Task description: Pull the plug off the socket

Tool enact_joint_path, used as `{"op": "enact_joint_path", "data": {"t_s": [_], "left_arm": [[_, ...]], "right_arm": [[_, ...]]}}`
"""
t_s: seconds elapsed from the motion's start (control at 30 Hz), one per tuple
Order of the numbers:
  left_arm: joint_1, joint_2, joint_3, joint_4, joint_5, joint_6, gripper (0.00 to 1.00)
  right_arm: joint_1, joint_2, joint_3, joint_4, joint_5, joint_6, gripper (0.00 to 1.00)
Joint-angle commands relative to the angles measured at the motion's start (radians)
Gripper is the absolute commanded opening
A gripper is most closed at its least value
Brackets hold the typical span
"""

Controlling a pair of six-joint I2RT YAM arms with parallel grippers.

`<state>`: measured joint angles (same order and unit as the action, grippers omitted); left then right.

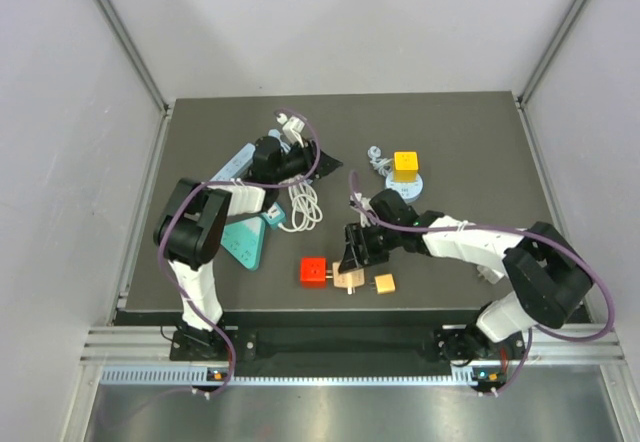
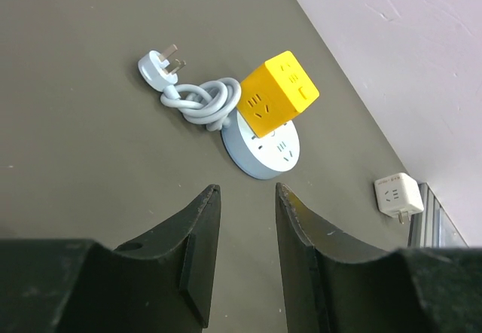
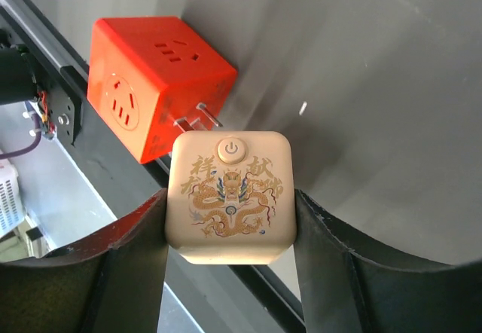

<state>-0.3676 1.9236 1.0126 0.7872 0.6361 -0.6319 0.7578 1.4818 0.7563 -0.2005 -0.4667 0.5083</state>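
Observation:
My right gripper [image 3: 230, 197] is shut on a beige cube plug [image 3: 230, 197] with a gold dragon print and a power button, one finger on each side. Its metal prongs [image 3: 199, 114] show in the short gap to a red cube socket [image 3: 151, 77]; I cannot tell if the tips are still inside. In the top view the beige cube [image 1: 348, 279] sits just right of the red cube [image 1: 313, 271], near the table's front edge, under my right gripper [image 1: 352, 260]. My left gripper [image 2: 246, 190] is open and empty, over the table's back left [image 1: 300, 158].
A yellow cube [image 2: 277, 92] is plugged into a round blue-white socket [image 2: 263, 152] with a knotted cord and white plug [image 2: 158, 65]. A white adapter [image 2: 398, 194] lies beyond. A teal power strip [image 1: 245, 240], a white cable coil [image 1: 305, 202] and a small tan cube [image 1: 384, 283] lie nearby.

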Motion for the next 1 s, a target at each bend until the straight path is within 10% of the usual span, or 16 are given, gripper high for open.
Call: {"op": "enact_joint_path", "data": {"t_s": [0.0, 0.27, 0.37, 0.97], "left_arm": [[0.013, -0.006, 0.003, 0.064, 0.019, 0.015, 0.40], [0.016, 0.020, 0.011, 0.096, 0.037, -0.020, 0.40], [0.016, 0.021, 0.014, 0.098, 0.040, -0.022, 0.41], [0.016, 0.063, 0.021, 0.190, 0.094, -0.112, 0.41]], "right_arm": [[0.009, 0.015, 0.046, 0.079, -0.007, -0.014, 0.29], [-0.009, 0.038, 0.071, 0.036, 0.072, -0.047, 0.63], [-0.038, 0.028, 0.081, 0.026, 0.077, -0.062, 0.99], [-0.066, -0.228, 0.247, -0.220, 0.534, -0.218, 1.00]]}}
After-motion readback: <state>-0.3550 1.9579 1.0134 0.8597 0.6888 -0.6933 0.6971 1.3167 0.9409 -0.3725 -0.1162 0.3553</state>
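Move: The right hand holds the beige plug low over the table, with the bare spot where it will be left some 4 cm ahead and about 1 cm right, roughly 2 cm lower. The red plug lies about 8 cm to the hand's left and 1 cm ahead, the small yellow plug 8 cm right and 1 cm back. The yellow cube on the round socket stands some 22 cm ahead and 12 cm right. From the left hand, that spot is about 20 cm back, 4 cm right and 11 cm below. The right hand, already low between the red plug and the small yellow plug, eases about 3 cm forward at nearly the same height and opens its fingers wide on the way, letting go of the beige plug. It then rises about 8 cm while carrying on some 5 cm farther forward and a little to the right, towards the yellow cube on the round socket, its fingers tilting up out of their downward slant by about 25 degrees and swinging slightly clockwise. ##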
